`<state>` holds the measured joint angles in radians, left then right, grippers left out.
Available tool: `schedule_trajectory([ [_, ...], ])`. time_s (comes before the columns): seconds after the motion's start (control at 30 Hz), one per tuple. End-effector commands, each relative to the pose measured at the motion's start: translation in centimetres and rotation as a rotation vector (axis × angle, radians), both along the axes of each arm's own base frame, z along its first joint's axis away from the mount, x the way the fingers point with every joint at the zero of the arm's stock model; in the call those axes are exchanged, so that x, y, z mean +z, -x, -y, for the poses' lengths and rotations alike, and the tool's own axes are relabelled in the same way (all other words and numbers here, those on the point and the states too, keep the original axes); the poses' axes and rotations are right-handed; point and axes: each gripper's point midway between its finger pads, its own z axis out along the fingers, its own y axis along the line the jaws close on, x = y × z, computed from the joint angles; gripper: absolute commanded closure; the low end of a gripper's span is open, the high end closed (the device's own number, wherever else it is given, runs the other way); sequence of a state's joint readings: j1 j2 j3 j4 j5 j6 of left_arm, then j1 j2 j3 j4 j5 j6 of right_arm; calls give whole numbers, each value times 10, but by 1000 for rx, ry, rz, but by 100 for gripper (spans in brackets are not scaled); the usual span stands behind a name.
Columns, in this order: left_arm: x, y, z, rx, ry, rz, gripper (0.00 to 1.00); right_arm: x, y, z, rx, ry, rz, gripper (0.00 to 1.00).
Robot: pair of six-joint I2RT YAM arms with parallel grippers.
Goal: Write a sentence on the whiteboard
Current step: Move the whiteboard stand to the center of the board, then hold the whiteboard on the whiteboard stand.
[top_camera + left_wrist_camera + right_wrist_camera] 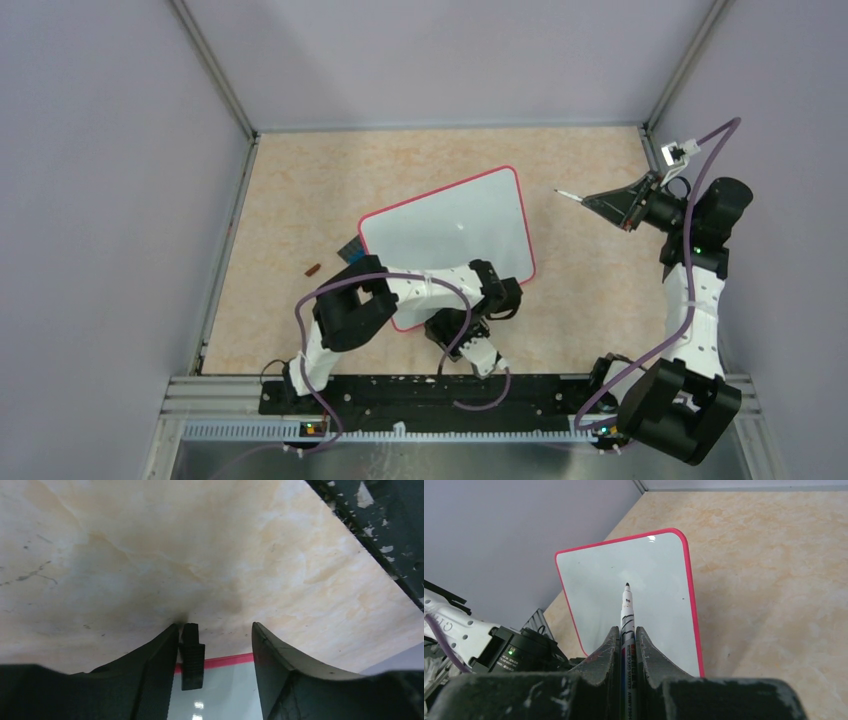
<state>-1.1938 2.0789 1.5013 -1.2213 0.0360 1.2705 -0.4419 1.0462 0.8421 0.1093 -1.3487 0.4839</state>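
The whiteboard (450, 232), glossy white with a red-pink frame, lies tilted mid-table and shows again in the right wrist view (659, 580). Its surface is blank and no sentence shows on it. My left gripper (458, 338) is at the board's near edge. In the left wrist view the left gripper (214, 628) is open, straddling the frame (227, 660), with a black foot (191, 655) next to its left finger. My right gripper (612, 207) hovers right of the board. In its wrist view the right gripper (627, 632) is shut on a white marker (627, 607), uncapped tip toward the board.
A small blue-and-black eraser (350, 248) peeks out at the board's left corner. A small brown cap (312, 268) lies left of it. Grey walls enclose the table on three sides. The black rail (420, 392) with the arm bases runs along the near edge.
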Motion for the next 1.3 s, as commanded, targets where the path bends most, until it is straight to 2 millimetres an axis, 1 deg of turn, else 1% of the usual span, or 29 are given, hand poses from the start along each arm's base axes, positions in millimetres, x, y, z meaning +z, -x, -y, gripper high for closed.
schedule_trajectory([
  [0.0,17,11,-5,14,-1,-21,29,9,2,2,-6,29,62,100],
  [0.07,25,10,4,17,35,-4,18,9,1,3,-9,28,61,100],
  [0.1,29,10,10,22,59,4,3,10,1,2,-9,29,62,100],
  [0.13,35,10,15,27,82,11,1,9,1,3,-12,29,62,100],
  [0.23,56,10,35,67,168,31,1,12,0,3,-16,29,66,100],
  [0.4,98,10,64,157,347,45,1,21,-1,4,-18,33,82,100],
  [0.53,140,5,83,302,514,48,1,34,-1,3,-10,45,105,100],
  [0.6,170,-6,88,408,625,11,1,41,0,3,2,55,115,100],
  [0.7,217,-36,88,604,809,-47,1,49,-1,3,4,71,121,100],
  [0.73,229,-47,84,672,857,-63,1,51,-2,4,7,82,130,100],
  [0.83,266,-89,64,900,1022,-69,1,54,-3,1,23,84,117,100],
  [0.9,291,-118,42,1061,1142,-63,1,57,-5,-2,25,93,116,100],
  [0.93,302,-131,26,1150,1198,-53,1,59,-7,-4,27,103,119,100],
  [1.0,323,-153,-6,1315,1313,-43,1,57,-10,-9,31,127,93,100],
  [1.03,338,-165,-30,1397,1402,-4,1,54,-14,-12,27,150,82,100],
  [1.07,346,-167,-38,1423,1455,-18,1,54,-15,-17,39,172,85,100],
  [1.1,351,-173,-55,1466,1486,-14,1,53,-18,-20,42,191,87,100],
  [1.2,354,-181,-83,1570,1499,-1,1,52,-22,-34,68,216,81,100],
  [1.27,354,-183,-101,1632,1509,-34,1,49,-24,-43,88,262,88,100],
])
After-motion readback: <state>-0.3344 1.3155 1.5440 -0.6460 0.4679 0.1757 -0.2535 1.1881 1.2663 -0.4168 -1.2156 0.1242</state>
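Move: My left hand is at the whiteboard stand's near edge, one black foot barely 1 cm ahead and 1 cm right of it; the board's middle lies about 14 cm ahead, 1 cm right and 5 cm up. The other foot is some 6 cm ahead and 12 cm right, the studded plate about 14 cm ahead and 12 cm left. From my right hand, the board's middle lies some 28 cm left, 1 cm back and 24 cm down. I finish spreading my left fingers and back off the foot about 1 cm, then rise, first swinging right, then sweeping forward and left over the board to about 33 cm higher and 18 cm farther out, the downward fingers turning to point forward-right and slightly down. My right hand, still gripping the marker, lifts about 5 cm, then drifts left and a little forward. ##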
